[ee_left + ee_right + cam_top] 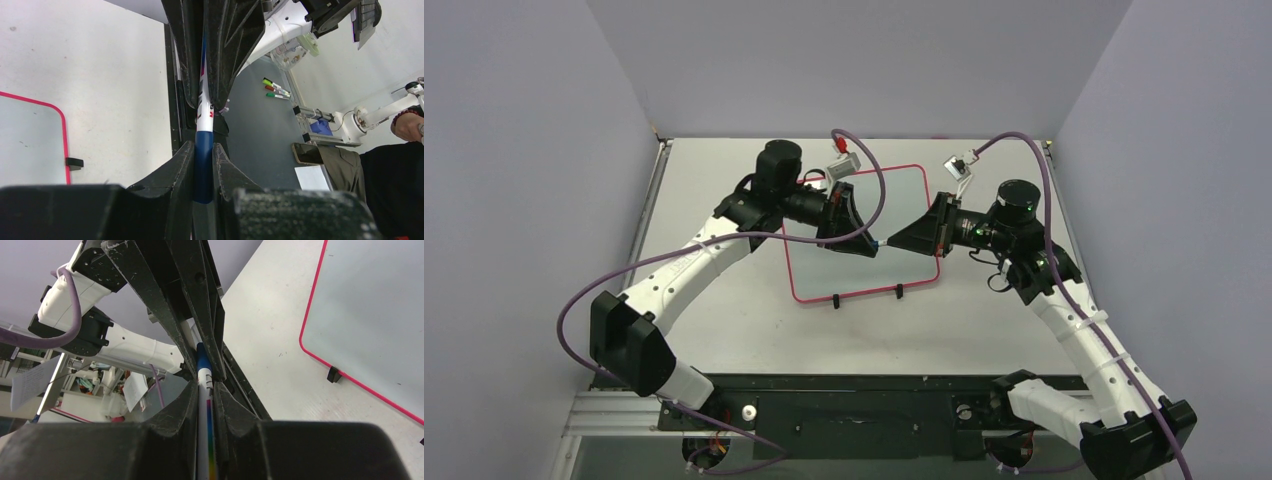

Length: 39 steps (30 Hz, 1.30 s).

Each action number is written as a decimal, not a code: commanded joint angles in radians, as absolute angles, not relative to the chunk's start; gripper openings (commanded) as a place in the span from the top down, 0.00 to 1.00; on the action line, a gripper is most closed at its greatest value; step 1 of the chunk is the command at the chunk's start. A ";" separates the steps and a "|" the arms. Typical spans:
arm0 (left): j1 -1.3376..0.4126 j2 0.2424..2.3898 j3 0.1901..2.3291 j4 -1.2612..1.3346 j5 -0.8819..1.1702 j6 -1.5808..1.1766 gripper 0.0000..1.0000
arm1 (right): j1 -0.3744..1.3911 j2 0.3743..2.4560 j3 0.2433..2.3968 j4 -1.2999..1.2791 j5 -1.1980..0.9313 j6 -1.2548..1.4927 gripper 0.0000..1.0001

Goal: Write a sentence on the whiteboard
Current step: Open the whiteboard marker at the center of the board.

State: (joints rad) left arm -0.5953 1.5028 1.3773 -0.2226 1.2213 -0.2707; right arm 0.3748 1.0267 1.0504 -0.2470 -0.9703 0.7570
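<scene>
The whiteboard [894, 200], glossy white with a red-pink frame, lies flat mid-table; it also shows as the whiteboard [30, 140] and the whiteboard [370, 315]. Above its near half both grippers meet tip to tip on one marker [881, 243]. My left gripper [203, 147] is shut on the marker's dark blue cap end [203, 170]. My right gripper [202, 385] is shut on the marker's white barrel [205, 405], which carries a rainbow stripe. In the top view the left gripper [869, 245] comes from the left and the right gripper [894, 242] from the right. The marker's tip is hidden.
Two small black feet [836, 302] stick out from the board's near edge. Grey walls close in the table on three sides. Off the table, spare markers [275, 89] lie on a grey surface and a person [400, 170] sits at the right.
</scene>
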 commanded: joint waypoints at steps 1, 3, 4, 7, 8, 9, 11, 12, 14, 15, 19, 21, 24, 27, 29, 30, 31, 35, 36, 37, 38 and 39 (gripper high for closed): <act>-0.579 1.460 1.392 -0.158 1.207 -0.282 1.00 | 0.389 1.033 1.051 -0.228 -0.936 0.745 1.00; -0.556 1.442 1.358 -0.078 1.218 -0.355 1.00 | 0.379 1.028 1.038 -0.230 -0.930 0.751 1.00; -0.537 1.430 1.336 -0.053 1.225 -0.374 1.00 | 0.367 1.024 1.032 -0.230 -0.930 0.752 1.00; -0.494 1.414 1.309 0.024 1.234 -0.417 1.00 | 0.328 1.013 1.018 -0.230 -0.939 0.762 1.00; -0.485 1.407 1.300 0.027 1.235 -0.417 1.00 | 0.306 1.008 1.013 -0.230 -0.943 0.764 1.00; -0.473 1.404 1.296 0.027 1.234 -0.416 1.00 | 0.293 1.005 1.011 -0.230 -0.956 0.768 1.00; -0.451 1.391 1.280 0.028 1.228 -0.409 1.00 | 0.249 0.997 1.006 -0.230 -0.971 0.770 1.00; -0.443 1.383 1.267 0.026 1.225 -0.407 1.00 | 0.240 0.990 1.004 -0.232 -0.979 0.770 1.00; -0.422 1.370 1.246 0.025 1.213 -0.398 1.00 | 0.225 0.985 1.007 -0.236 -0.979 0.770 1.00; -0.407 1.366 1.241 0.023 1.204 -0.392 1.00 | 0.223 0.983 1.008 -0.237 -0.979 0.771 1.00; -0.357 1.325 1.193 0.002 1.115 -0.371 1.00 | 0.222 0.976 1.010 -0.244 -0.961 0.768 1.00; -0.322 1.292 1.144 0.002 1.022 -0.375 1.00 | 0.220 0.971 1.012 -0.259 -0.941 0.753 1.00; -0.284 1.234 1.104 -0.079 0.868 -0.368 1.00 | 0.220 0.966 1.024 -0.329 -0.883 0.697 1.00; -0.252 1.188 1.052 -0.139 0.694 -0.354 1.00 | 0.220 0.963 1.034 -0.369 -0.842 0.665 1.00; -0.243 1.141 1.019 -0.179 0.582 -0.346 1.00 | 0.224 0.959 1.038 -0.397 -0.808 0.646 1.00; -0.234 1.128 1.004 -0.193 0.516 -0.355 1.00 | 0.225 0.957 1.039 -0.411 -0.786 0.634 1.00; -0.228 1.106 0.974 -0.194 0.485 -0.363 1.00 | 0.226 0.954 1.040 -0.417 -0.776 0.629 1.00; -0.203 1.043 0.852 -0.178 0.232 -0.486 1.00 | 0.236 0.950 1.042 -0.445 -0.718 0.599 1.00; -0.197 1.036 0.831 -0.176 0.162 -0.530 1.00 | 0.239 0.949 1.043 -0.452 -0.698 0.594 1.00; -0.195 1.021 0.792 -0.175 0.131 -0.546 1.00 | 0.242 0.949 1.043 -0.455 -0.681 0.592 1.00; -0.192 1.015 0.776 -0.176 0.077 -0.572 1.00 | 0.248 0.949 1.042 -0.462 -0.673 0.587 1.00; -0.191 1.002 0.743 -0.179 0.047 -0.582 1.00 | 0.250 0.948 1.041 -0.466 -0.656 0.585 1.00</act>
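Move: The left hand already grips the marker's blue cap and the right hand its white body; the marker's middle is about 4 cm right of the left hand and 1 cm left of the right, level with both. The whiteboard's centre lies some 20 cm ahead of the left hand and 32 cm below. Its left black clip is about 3 cm ahead and 6 cm left of that hand; the right clip, 5 cm ahead and 8 cm right. Left pulls its gripped cap about 20 cm left, forward, finally down; right draws the body 5 cm right. ##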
